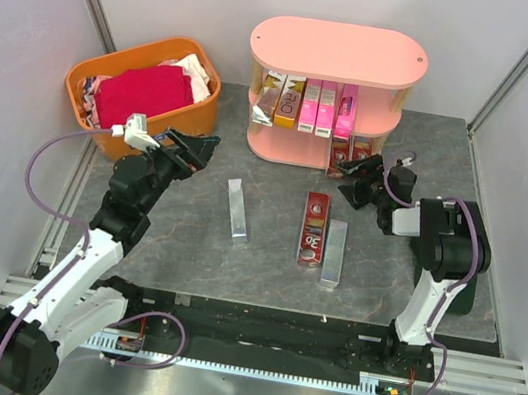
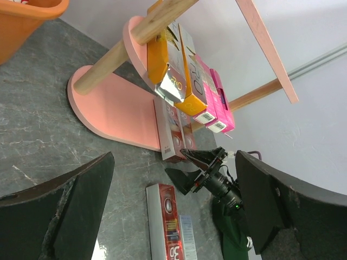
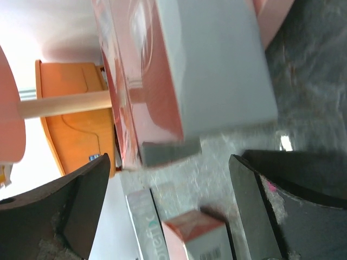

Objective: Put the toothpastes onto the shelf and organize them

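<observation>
The pink shelf (image 1: 339,50) stands at the back of the table. Its middle tier holds toothpastes lying flat: a silver one (image 1: 269,97), a yellow one (image 1: 289,100) and three pink ones (image 1: 326,109). Dark red cartons (image 1: 340,156) stand on the bottom tier. My right gripper (image 1: 358,178) is open just in front of them; in the right wrist view a red and grey carton (image 3: 206,70) fills the space beyond the empty jaws (image 3: 169,162). On the table lie a silver carton (image 1: 238,209), a red one (image 1: 314,228) and another silver one (image 1: 334,253). My left gripper (image 1: 196,149) hangs open and empty.
An orange basket (image 1: 148,44) with a red cloth (image 1: 145,91) sits at the back left, just behind the left arm. White walls close in the table on three sides. In the left wrist view the shelf's base (image 2: 114,108) and a wooden post (image 2: 108,67) lie ahead.
</observation>
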Action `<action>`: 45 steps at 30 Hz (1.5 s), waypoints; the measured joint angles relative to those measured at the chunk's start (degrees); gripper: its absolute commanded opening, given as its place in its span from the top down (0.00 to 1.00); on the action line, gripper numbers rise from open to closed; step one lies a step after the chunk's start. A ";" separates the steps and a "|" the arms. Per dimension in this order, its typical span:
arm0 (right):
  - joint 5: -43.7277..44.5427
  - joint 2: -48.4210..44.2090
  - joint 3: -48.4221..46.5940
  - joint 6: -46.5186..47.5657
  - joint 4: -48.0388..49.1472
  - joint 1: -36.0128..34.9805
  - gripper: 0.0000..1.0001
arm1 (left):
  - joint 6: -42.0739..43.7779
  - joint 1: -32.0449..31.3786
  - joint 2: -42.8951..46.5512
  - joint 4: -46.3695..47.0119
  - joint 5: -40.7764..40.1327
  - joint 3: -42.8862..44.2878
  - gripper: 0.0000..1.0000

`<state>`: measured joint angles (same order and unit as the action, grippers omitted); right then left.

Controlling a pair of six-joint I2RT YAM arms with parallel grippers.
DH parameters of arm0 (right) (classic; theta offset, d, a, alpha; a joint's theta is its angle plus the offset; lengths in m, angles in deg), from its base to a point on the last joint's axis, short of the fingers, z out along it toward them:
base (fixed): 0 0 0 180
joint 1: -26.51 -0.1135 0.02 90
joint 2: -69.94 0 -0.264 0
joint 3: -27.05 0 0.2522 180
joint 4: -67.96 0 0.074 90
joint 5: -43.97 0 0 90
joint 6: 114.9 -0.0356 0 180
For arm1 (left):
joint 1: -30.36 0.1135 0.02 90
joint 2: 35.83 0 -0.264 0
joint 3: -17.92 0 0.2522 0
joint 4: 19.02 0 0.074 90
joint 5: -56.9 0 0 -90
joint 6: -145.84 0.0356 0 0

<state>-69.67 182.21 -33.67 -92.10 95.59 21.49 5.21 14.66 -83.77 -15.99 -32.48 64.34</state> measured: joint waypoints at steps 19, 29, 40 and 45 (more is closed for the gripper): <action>2.97 -21.94 6.95 16.00 -19.82 -6.01 0.02 | 4.50 -1.66 -14.43 1.64 14.88 10.10 0.02; 10.27 -22.05 6.03 24.04 -28.41 -16.13 0.03 | 11.87 -8.76 -22.18 -5.49 16.65 21.09 0.03; 11.87 -21.99 4.68 25.59 -33.59 -25.05 0.02 | 13.99 -11.39 -26.16 -17.79 16.11 24.81 0.04; 13.31 -25.20 3.93 28.41 -39.93 -24.96 0.03 | 13.35 -16.50 -28.26 -21.14 14.62 23.15 0.05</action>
<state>-56.36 157.01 -29.74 -63.69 55.66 -3.47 18.57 -1.84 -112.03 -37.12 -17.86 87.49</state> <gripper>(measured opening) 0.975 0.961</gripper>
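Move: The red toothpaste still on the table lies about 17 cm back from the right hand, 6 cm to its left and 5 cm lower. The grey toothpaste beside it is some 22 cm back and 2 cm left of that hand; the two red boxes on the lower shelf are about 9 cm ahead and 3 cm left. From the left hand the red toothpaste is roughly 25 cm right, 3 cm back and 25 cm below. Right hand backs about 16 cm from shelf, veering left over red toothpaste; left hand swings right towards it. ##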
